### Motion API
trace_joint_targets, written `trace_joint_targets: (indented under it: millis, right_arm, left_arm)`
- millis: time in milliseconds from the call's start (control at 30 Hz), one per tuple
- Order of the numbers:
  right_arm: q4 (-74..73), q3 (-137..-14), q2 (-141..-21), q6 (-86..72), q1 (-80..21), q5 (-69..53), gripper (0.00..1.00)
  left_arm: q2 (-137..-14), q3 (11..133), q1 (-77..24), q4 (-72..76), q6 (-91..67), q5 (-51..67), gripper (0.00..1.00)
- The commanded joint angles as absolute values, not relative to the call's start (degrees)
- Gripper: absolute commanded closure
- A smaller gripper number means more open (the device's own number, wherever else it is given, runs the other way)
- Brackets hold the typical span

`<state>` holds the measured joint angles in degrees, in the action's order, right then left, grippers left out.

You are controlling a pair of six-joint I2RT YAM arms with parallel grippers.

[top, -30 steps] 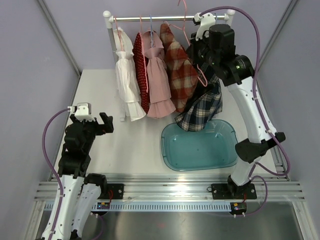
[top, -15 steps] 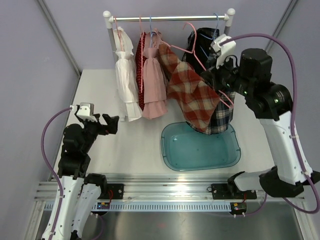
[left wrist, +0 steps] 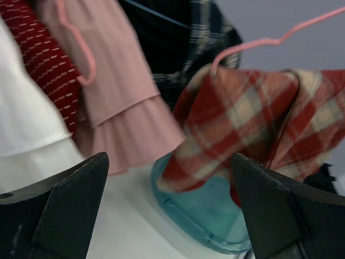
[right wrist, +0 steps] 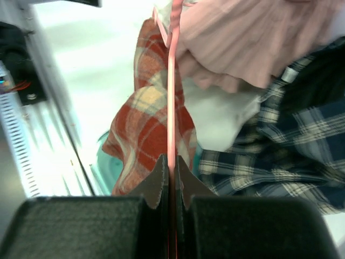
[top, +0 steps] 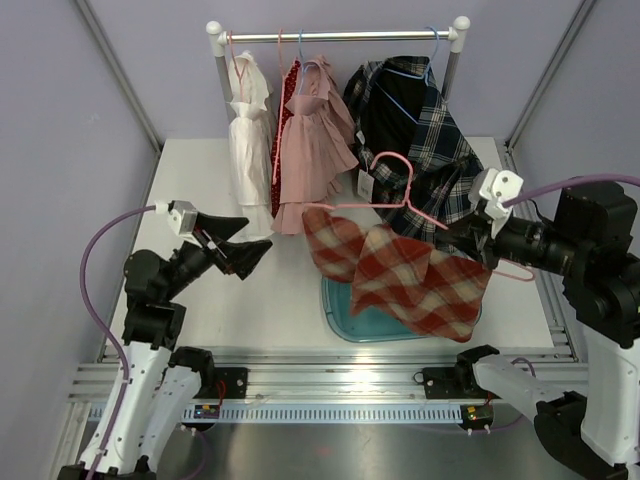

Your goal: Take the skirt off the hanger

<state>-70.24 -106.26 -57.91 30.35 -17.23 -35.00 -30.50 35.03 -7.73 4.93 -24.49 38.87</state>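
Observation:
The skirt (top: 400, 275) is red plaid and hangs from a pink wire hanger (top: 390, 156) over the teal basin (top: 330, 300), clear of the rail. My right gripper (top: 462, 238) is shut on the hanger's right end. In the right wrist view its jaws (right wrist: 171, 162) pinch the pink wire (right wrist: 171, 108), and the skirt (right wrist: 145, 118) droops beyond them. My left gripper (top: 250, 238) stands open to the left of the skirt, pointing at it and touching nothing. The left wrist view shows the skirt (left wrist: 253, 124) and hanger (left wrist: 269, 42) ahead of the wide jaws (left wrist: 168, 159).
At the back a clothes rail (top: 340, 36) carries a white dress (top: 248, 130), a red dotted garment (top: 283, 140), a pink dress (top: 315, 140) and a dark plaid garment (top: 420, 130). The basin (left wrist: 215, 216) sits at the table's front right.
My right arm has carried the hanger and skirt off the rail, forward over the basin. The left gripper has swung right towards the skirt.

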Motion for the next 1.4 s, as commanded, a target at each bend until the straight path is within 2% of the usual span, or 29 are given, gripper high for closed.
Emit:
trace_joint_targets:
  millis: [0, 133, 267, 433, 733, 933, 1000, 1167, 1200, 1267, 1300, 1367]
  right_arm:
    - [-68.1, -104.2, -57.6, 32.8, -16.2, -48.2, 1.0]
    - [-61.2, -99.6, -58.5, 24.7, -15.9, -46.5, 1.0]
    - [-56.8, -99.3, -59.4, 20.4, -15.7, -44.7, 1.0]
    - [-55.0, -97.7, -59.6, 18.5, -15.7, -46.1, 1.0]
    - [-54.1, -95.7, -58.7, 17.8, -15.5, -47.1, 1.0]
    - [-53.8, -94.8, -58.3, 17.8, -15.2, -47.0, 1.0]
    - [-53.6, -94.4, -58.2, 17.6, -15.2, -47.3, 1.0]
    - [-53.4, -94.1, -58.3, 17.4, -14.9, -47.6, 1.0]
    - [-53.3, -94.0, -58.4, 17.4, -14.9, -47.6, 1.0]
    - [-53.1, -94.0, -58.4, 17.1, -14.7, -47.8, 1.0]
    - [-53.0, -94.0, -58.3, 17.1, -14.6, -47.9, 1.0]
    - [-52.9, -93.9, -58.3, 17.0, -14.3, -47.8, 1.0]
  left_arm:
    - [-32.9, 35.8, -11.9, 16.0, -31.0, 46.7, 0.01]
    - [-33.8, 38.4, -24.1, 9.1, -27.4, 38.1, 0.01]
    - [-33.1, 38.4, -37.3, 5.1, -26.6, 23.5, 0.01]
    - [-36.3, 37.8, -47.4, 4.6, -28.1, 9.4, 0.01]
    - [-54.8, 44.1, -53.0, 9.0, -27.4, 1.9, 0.01]
    - [-59.1, 45.9, -55.3, 13.6, -27.0, 0.4, 0.02]
    - [-60.4, 45.9, -55.5, 15.3, -27.3, 0.8, 0.05]
    - [-62.7, 46.9, -56.1, 17.1, -27.1, 3.2, 0.24]
    - [-63.1, 47.0, -56.1, 17.7, -27.2, 3.6, 0.33]
    - [-63.5, 47.5, -56.1, 18.3, -26.9, 5.6, 0.43]
    - [-63.8, 47.8, -56.1, 18.3, -26.7, 6.4, 0.57]
    - [-63.9, 48.0, -56.1, 18.4, -26.5, 8.4, 0.74]
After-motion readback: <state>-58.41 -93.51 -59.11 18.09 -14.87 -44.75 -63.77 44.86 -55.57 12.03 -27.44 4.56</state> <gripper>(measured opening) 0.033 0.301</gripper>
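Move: The red plaid skirt hangs from the pink hanger my right hand still holds. Its middle is about 27 cm to my left hand's right and some 6 cm back, near its height; its left end is only about 15 cm right. The pink dress is 18 cm ahead and 11 right of my left hand. The blue bin lies below the skirt, about 33 cm right. From my right hand, the skirt's middle is roughly 12 cm below, 6 left and 4 back. I swing my open left hand some 19 cm to the right to the skirt's left end, first dipping back about 7 cm, then coming forward again and down, its fingers tipping lower; there I close them around the cloth. My right hand keeps its pinch on the hanger, shifts a few centimetres down and left, tips downward, then holds still. ##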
